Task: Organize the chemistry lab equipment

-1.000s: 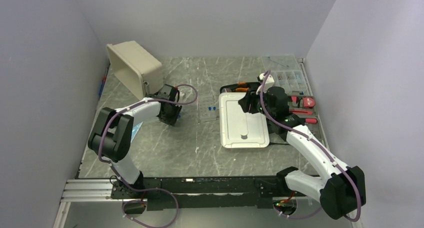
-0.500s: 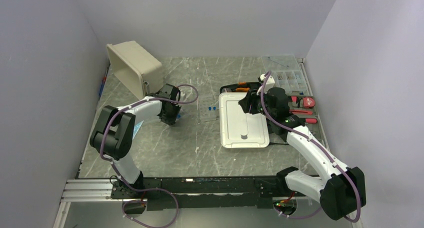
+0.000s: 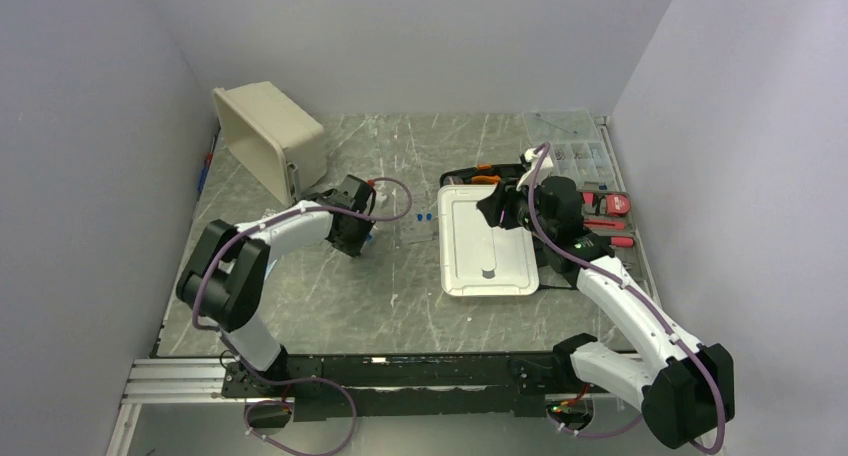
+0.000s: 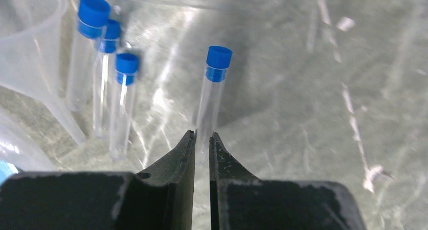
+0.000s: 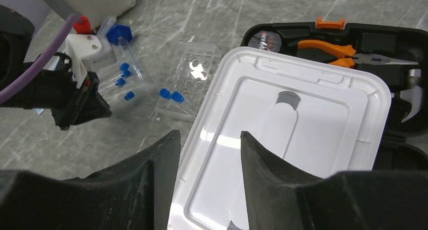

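A clear test tube (image 4: 212,99) with a blue cap stands between the tips of my left gripper (image 4: 202,134), whose jaws are closed against its lower end. Three more blue-capped tubes (image 4: 123,104) lie just left of it beside a translucent funnel (image 4: 30,53). In the top view the left gripper (image 3: 355,238) sits left of the flat clear perforated rack (image 3: 420,226), which holds two blue caps (image 5: 170,95). My right gripper (image 5: 209,134) hangs open over the far part of the white tray lid (image 5: 303,139), holding nothing.
A black case of orange-handled tools (image 5: 383,43) lies under the lid's far side. A beige bin (image 3: 268,136) lies tipped at the back left. A clear parts box (image 3: 575,156) and red-handled tools (image 3: 605,211) sit along the right edge.
My left gripper has closed in on the test tube and shifted slightly right toward the rack. The right arm has stayed where it was.
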Available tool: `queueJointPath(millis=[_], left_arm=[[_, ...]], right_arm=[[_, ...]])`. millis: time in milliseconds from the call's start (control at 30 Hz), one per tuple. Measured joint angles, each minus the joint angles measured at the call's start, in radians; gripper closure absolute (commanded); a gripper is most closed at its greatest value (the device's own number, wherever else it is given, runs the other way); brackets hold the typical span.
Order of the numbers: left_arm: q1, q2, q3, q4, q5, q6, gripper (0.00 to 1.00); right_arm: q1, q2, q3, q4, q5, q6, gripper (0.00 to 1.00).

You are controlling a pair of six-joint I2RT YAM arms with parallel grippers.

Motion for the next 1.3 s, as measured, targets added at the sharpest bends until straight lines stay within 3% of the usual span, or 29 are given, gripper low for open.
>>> queueJointPath(millis=[300,533,900,1300], left_arm=[[-0.084,-0.308,-0.069,0.015,0.034,-0.01,0.94],[-0.109,-0.489,-0.114,0.076,0.18,-0.007,0.94],[-0.114,-0.576,-0.152,0.163,0.412,-0.02,0.94],[-0.125,-0.608,-0.156,0.173,0.461,-0.02,0.94]], right_arm=[[-0.001,-0.037,0.0,0.003,-0.163,0.106,0.48],[0.07,0.015,0.006,0.107,-0.31,0.259,0.48],[0.232,0.287,0.122,0.247,-0.446,0.375,0.47],[0.274,0.335,0.167,0.236,-0.416,0.369,0.48]])
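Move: The left hand, low over the table, already grips the blue-capped test tube and is taking it to the right hand's open fingers, about 28 cm to its right, 18 cm higher and 1 cm farther out. From the left hand, the rack lies some 9 cm ahead and 13 cm right, the loose tubes 6 cm straight ahead. The gripped tube lies about 26 cm left of the right hand, 1 cm back and 18 cm below; the white lid sits 3 cm right, level fore-and-aft, some 13 cm below. Upward first, about 17 cm, then increasingly right and back, the left hand brings its pinched tube towards the right hand, rolling right side up and turning clockwise, nearly 50 degrees in all. The right hand comes some 17 cm left and 6 cm back to meet it, swinging counter-clockwise and tipping down, its fingers staying half open around the cap. ##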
